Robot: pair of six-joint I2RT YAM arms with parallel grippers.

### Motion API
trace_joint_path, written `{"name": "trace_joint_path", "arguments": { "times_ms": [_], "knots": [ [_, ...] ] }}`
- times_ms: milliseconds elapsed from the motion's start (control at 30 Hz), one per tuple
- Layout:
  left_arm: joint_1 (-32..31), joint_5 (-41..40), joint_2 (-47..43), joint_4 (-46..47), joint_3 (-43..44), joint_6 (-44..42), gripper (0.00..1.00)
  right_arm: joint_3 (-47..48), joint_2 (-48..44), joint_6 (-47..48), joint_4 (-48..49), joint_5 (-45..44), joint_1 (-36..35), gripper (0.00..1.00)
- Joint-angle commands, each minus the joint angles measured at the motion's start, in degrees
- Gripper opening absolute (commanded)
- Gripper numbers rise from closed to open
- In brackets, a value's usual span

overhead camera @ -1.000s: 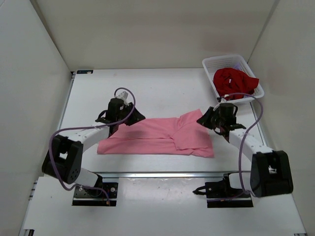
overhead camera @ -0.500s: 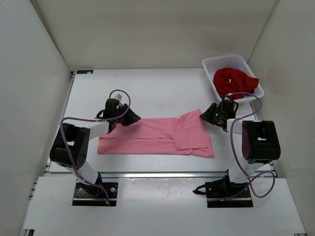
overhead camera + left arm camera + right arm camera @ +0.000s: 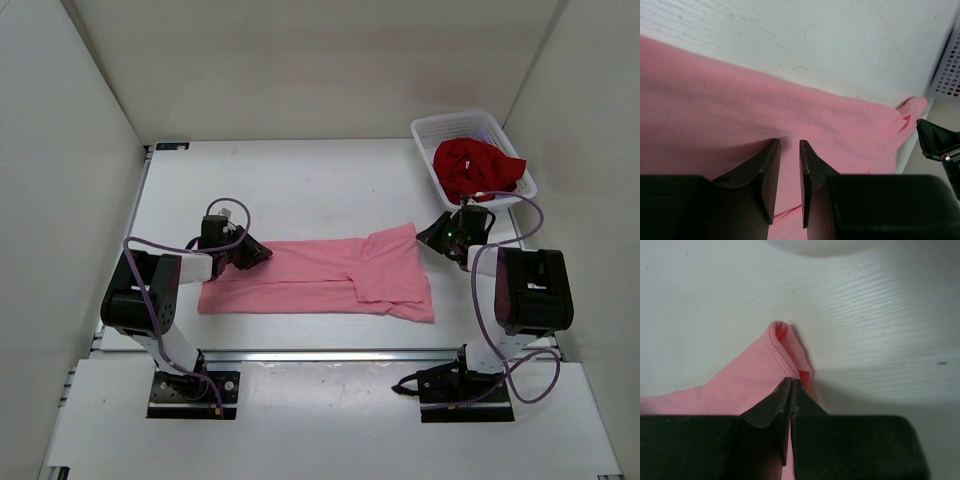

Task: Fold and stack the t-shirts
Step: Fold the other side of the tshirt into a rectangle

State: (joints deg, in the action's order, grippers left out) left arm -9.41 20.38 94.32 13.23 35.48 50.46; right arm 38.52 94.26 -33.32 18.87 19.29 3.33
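Note:
The pink t-shirt (image 3: 320, 275) lies flat across the middle of the table, its right part folded over. My left gripper (image 3: 256, 252) rests low on its far left corner. In the left wrist view its jaws (image 3: 789, 142) stand a narrow gap apart, with pink cloth (image 3: 740, 100) showing between them. My right gripper (image 3: 431, 233) is at the shirt's far right corner. In the right wrist view (image 3: 791, 382) it is shut on the hemmed edge of the pink cloth (image 3: 745, 380). A dark red t-shirt (image 3: 475, 165) lies bunched in the basket.
The white mesh basket (image 3: 452, 126) stands at the back right, close behind my right gripper; its wall (image 3: 951, 75) shows in the left wrist view. White walls close in the table on the left, back and right.
Both arms have lowered their grippers. My left gripper slid left and nearer along the shirt's corner. My right gripper moved slightly right, taking the shirt's far right corner outward with it.

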Motion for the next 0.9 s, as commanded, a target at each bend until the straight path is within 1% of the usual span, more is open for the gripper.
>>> {"name": "trace_joint_path", "arguments": {
  "times_ms": [0,233,333,433,467,533,567,600,633,667,700,767,833,867],
  "knots": [
    [0.79,0.97,-0.37,2.5,-0.33,0.6,0.33,-0.99,-3.29,-0.52,2.57,-1.01,2.2,0.0],
    [3.86,1.59,-0.54,3.38,-1.38,1.66,0.32,0.41,-2.24,-0.08,-0.32,-2.4,2.64,0.01],
    [5.09,0.1,-1.77,2.33,-0.33,1.49,0.33,-0.2,-2.76,-0.25,-1.3,-5.31,3.08,0.0],
    [5.8,-2.35,-4.75,1.01,-0.24,1.75,0.32,-0.9,-4.69,-0.43,-0.77,-5.4,3.43,0.0],
    [5.98,-2.71,-5.89,2.66,-1.28,3.14,0.31,-1.08,-5.39,-0.78,-1.38,-5.66,3.17,0.0],
    [5.46,-3.85,-10.98,4.78,-3.75,4.9,0.32,-0.12,-6.98,-0.52,-2.69,-6.63,2.12,0.03],
    [4.41,-5.69,-12.66,2.96,-3.23,3.87,0.32,-0.11,-8.03,-0.95,-2.96,-7.24,1.51,0.07],
    [3.44,-6.31,-14.76,1.98,-2.18,2.03,0.33,-0.38,-10.3,-1.04,-3.75,-8.2,1.07,0.09],
    [2.04,-8.49,-16.87,-0.12,-1.65,0.88,0.33,-0.38,-11.28,-0.7,-4.71,-10.04,-0.07,0.15],
    [0.46,-10.34,-17.67,-1.97,-0.34,-1.39,0.34,-0.2,-13.03,-0.43,-5.33,-11.1,-0.78,0.17],
    [-0.95,-11.84,-18.99,-2.68,0.37,-3.33,0.34,-0.03,-14.35,0.09,-5.86,-13.2,-1.57,0.21],
    [-3.67,-12.99,-19.53,-4.17,1.25,-4.83,0.35,0.06,-15.68,1.58,-6.48,-16.29,-4.29,0.23],
    [-4.39,-12.39,-17.69,-3.31,1.08,-4.58,0.36,1.54,-13.94,2.81,-6.13,-17.18,-5.44,0.27],
    [-3.87,-11.17,-16.9,-2.26,1.69,-3.53,0.35,2.34,-12.36,3.52,-7.7,-17.61,-5.62,0.28]
  ]
}}
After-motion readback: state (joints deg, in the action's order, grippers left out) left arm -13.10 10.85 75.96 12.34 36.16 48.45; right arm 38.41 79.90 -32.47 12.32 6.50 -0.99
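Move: The folded t-shirt's far right corner lies about 2 cm ahead and 2 cm left of the right hand, some 2 cm lower, its edge already pinched in the shut fingertips. From that hand the white basket is about 17 cm ahead and 10 cm right, with the red shirt in it 16 cm ahead and 13 cm right. From the low left hand, the t-shirt's left end is about 15 cm left and 6 cm back, and the t-shirt's middle 13 cm right and 6 cm back. The t-shirt's right edge, still pinched, is drawn about 3 cm right by the right hand, which then opens partway, lets go and rises some 6 cm, easing back left. Meanwhile the left hand, fingers staying part open, slides about 4 cm left along the cloth towards its left end, edging forward, then lifts clear some 10 cm while swinging back right and tipping its fingertips up about 20 degrees. ##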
